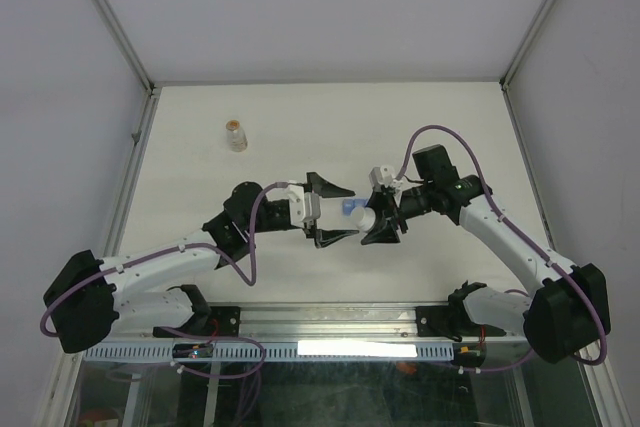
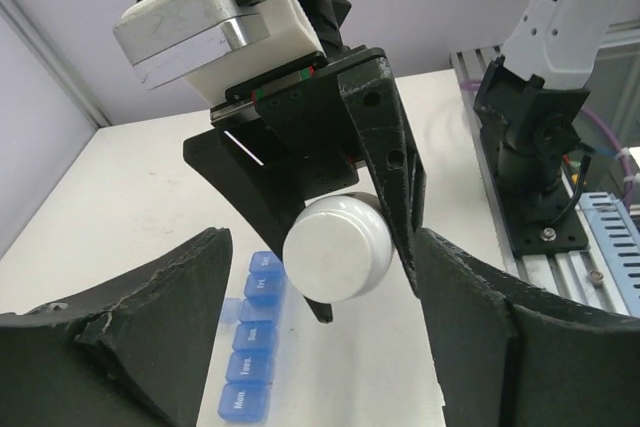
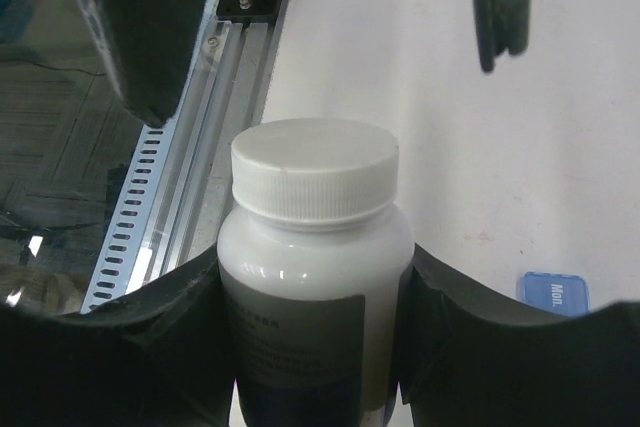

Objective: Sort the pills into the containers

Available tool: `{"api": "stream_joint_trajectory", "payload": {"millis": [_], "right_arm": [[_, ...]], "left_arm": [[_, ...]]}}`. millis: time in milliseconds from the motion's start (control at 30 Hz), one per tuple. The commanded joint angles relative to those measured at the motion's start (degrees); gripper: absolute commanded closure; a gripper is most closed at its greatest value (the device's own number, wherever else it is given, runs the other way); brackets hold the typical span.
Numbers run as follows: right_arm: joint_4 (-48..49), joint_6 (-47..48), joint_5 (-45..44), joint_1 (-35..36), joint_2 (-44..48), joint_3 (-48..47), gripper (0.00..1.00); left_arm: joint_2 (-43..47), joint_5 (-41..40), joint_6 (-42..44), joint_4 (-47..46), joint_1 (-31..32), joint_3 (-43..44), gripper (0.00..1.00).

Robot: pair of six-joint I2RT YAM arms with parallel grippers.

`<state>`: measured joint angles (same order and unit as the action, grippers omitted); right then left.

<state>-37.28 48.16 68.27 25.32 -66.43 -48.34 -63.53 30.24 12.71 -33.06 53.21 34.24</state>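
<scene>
My right gripper (image 3: 315, 285) is shut on a white opaque pill bottle (image 3: 315, 277). It holds the bottle sideways above the table, and the ribbed white cap (image 2: 338, 247) points at my left gripper (image 2: 322, 249). My left gripper (image 1: 340, 213) is open. Its fingers (image 3: 140, 27) flank the cap with a gap on each side and do not touch it. The containers, a blue strip of joined day-labelled compartments (image 2: 252, 347), lie on the table below the bottle (image 1: 362, 217). All their lids but one look closed. No pills are in view.
A small clear bottle with tan-orange contents (image 1: 236, 135) stands at the far left of the white table (image 1: 450, 127). Grey walls and metal posts border the table. An aluminium rail (image 1: 330, 319) runs along the near edge, between the arm bases.
</scene>
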Motion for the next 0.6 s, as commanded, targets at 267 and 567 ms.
{"api": "stream_joint_trajectory", "payload": {"millis": [267,567], "right_arm": [[-1.07,3.17,1.95,0.43,0.25,-3.03,1.0],[-1.05,3.1,2.04,0.45,0.26,-3.03,1.0]], "left_arm": [[-4.22,6.21,3.82,0.99,-0.12,4.97,0.37],[-5.9,7.49,4.25,3.86,-0.43,6.54,0.43]]}}
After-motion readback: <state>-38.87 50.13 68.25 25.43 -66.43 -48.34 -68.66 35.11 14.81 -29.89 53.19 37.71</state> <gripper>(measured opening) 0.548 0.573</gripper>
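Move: Just right of the left hand, about 4 cm off and 3 cm lower with no forward offset, is the white cap of the bottle the right hand already holds; the bottle's body sits some 6 cm right and 5 cm down, also straight across. The pill organizer lies on the table about 7 cm ahead, 8 cm right and 22 cm below. From the right hand the cap is 2 cm left, 3 cm up, neither ahead nor back. Easing right and down by about 1.5 cm each way, the left hand brings its parted fingers up to the bottle cap and narrows them steadily from wide to a little over half open, one either side of it; the wrist turns barely 5 degrees clockwise. The right hand stays put and keeps its grip on the bottle body. Contact with the cap can't be made out. ##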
